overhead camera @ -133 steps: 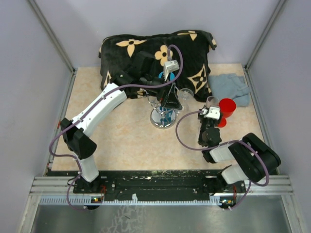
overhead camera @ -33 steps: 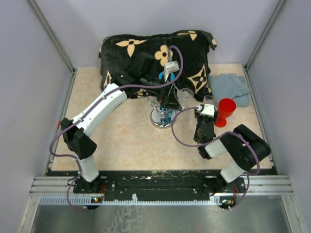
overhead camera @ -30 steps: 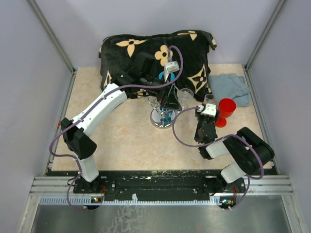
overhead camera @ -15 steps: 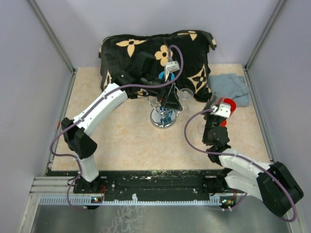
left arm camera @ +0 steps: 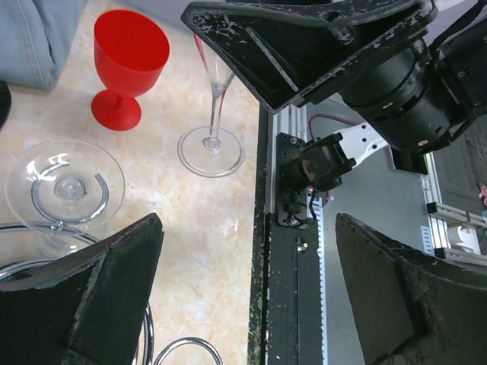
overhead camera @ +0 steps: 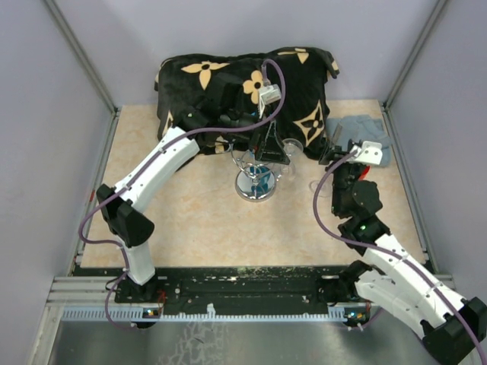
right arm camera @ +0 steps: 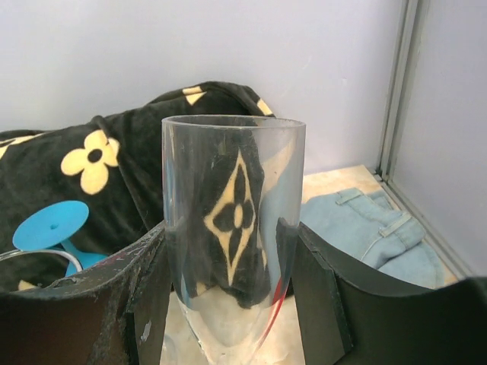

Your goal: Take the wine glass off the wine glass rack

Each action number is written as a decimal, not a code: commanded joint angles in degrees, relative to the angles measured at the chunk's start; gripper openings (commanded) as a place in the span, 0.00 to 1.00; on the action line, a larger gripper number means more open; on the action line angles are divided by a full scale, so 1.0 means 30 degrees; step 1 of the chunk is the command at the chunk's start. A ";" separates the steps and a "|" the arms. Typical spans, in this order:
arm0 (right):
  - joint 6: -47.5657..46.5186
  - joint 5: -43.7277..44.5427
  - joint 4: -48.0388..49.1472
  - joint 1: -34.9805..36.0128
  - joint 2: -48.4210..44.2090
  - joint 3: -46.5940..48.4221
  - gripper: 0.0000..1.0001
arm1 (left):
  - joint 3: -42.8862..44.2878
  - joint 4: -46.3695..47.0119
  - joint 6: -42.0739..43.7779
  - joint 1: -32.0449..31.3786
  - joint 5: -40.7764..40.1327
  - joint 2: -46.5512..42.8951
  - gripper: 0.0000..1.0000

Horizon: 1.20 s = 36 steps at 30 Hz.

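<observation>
The wine glass rack stands mid-table on its shiny round base, and its wire loops show low in the left wrist view. A clear wine glass hangs upside down on a loop, and a blue one hangs behind it. My left gripper hovers over the rack, open and empty. Right of the rack, my right gripper is shut on the bowl of a clear flute glass. The flute's foot hangs above the table.
A red goblet stands just behind the flute. A black cushion with tan flowers lies along the back wall, and a blue cloth lies at the back right. The table's front rail is near.
My right arm has swung out to the right and stretched forward, and its gripper, still around the flute, now sits a little farther back and right. The left gripper has risen slightly over the rack.
</observation>
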 commanded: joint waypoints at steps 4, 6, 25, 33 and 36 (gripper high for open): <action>-0.2436 -0.1072 -0.0289 0.0152 0.0935 0.3166 0.00 | 0.1067 0.0858 -0.0603 0.0406 0.0387 0.0266 0.99; -0.2594 -0.1324 -0.0552 0.0135 0.1579 0.4287 0.00 | 0.1449 0.1003 -0.0707 0.0470 0.0452 0.0433 0.99; -0.3791 -0.6465 0.2452 -0.2251 0.5504 0.9510 0.00 | 0.3429 0.4603 -0.2572 0.1370 0.0858 0.2058 1.00; 0.0762 -0.7491 0.1256 -0.2457 0.6404 1.2160 0.00 | 0.3156 0.5285 -0.3156 0.1382 0.1000 0.1793 1.00; 0.2806 -0.7590 -0.0084 -0.2627 0.6690 1.3609 0.00 | 0.2809 0.5297 -0.2940 0.1432 0.0860 0.1480 1.00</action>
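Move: The right hand already holds the clear flute upright by its lower bowl, with its foot well off the table; the open left hand is about 17 cm to its left and 3 cm back, at much the same height. From the left hand the flute is about 17 cm right, 3 cm ahead and 4 cm lower. The hung clear glass is about 9 cm ahead of that hand, 5 cm right and 17 cm down. The red glass stands some 7 cm ahead of the right hand, 8 cm right, 24 cm down. Still pinching the flute's bowl, the right hand carries it up some 16 cm, with about 5 cm forward and 5 cm left as well, tipping its fingers upward by roughly 15 degrees and bringing the flute's foot closer to the left hand. The left hand, fingers still wide open and touching nothing visible, goes forward and up about 5 cm each above the rack. ##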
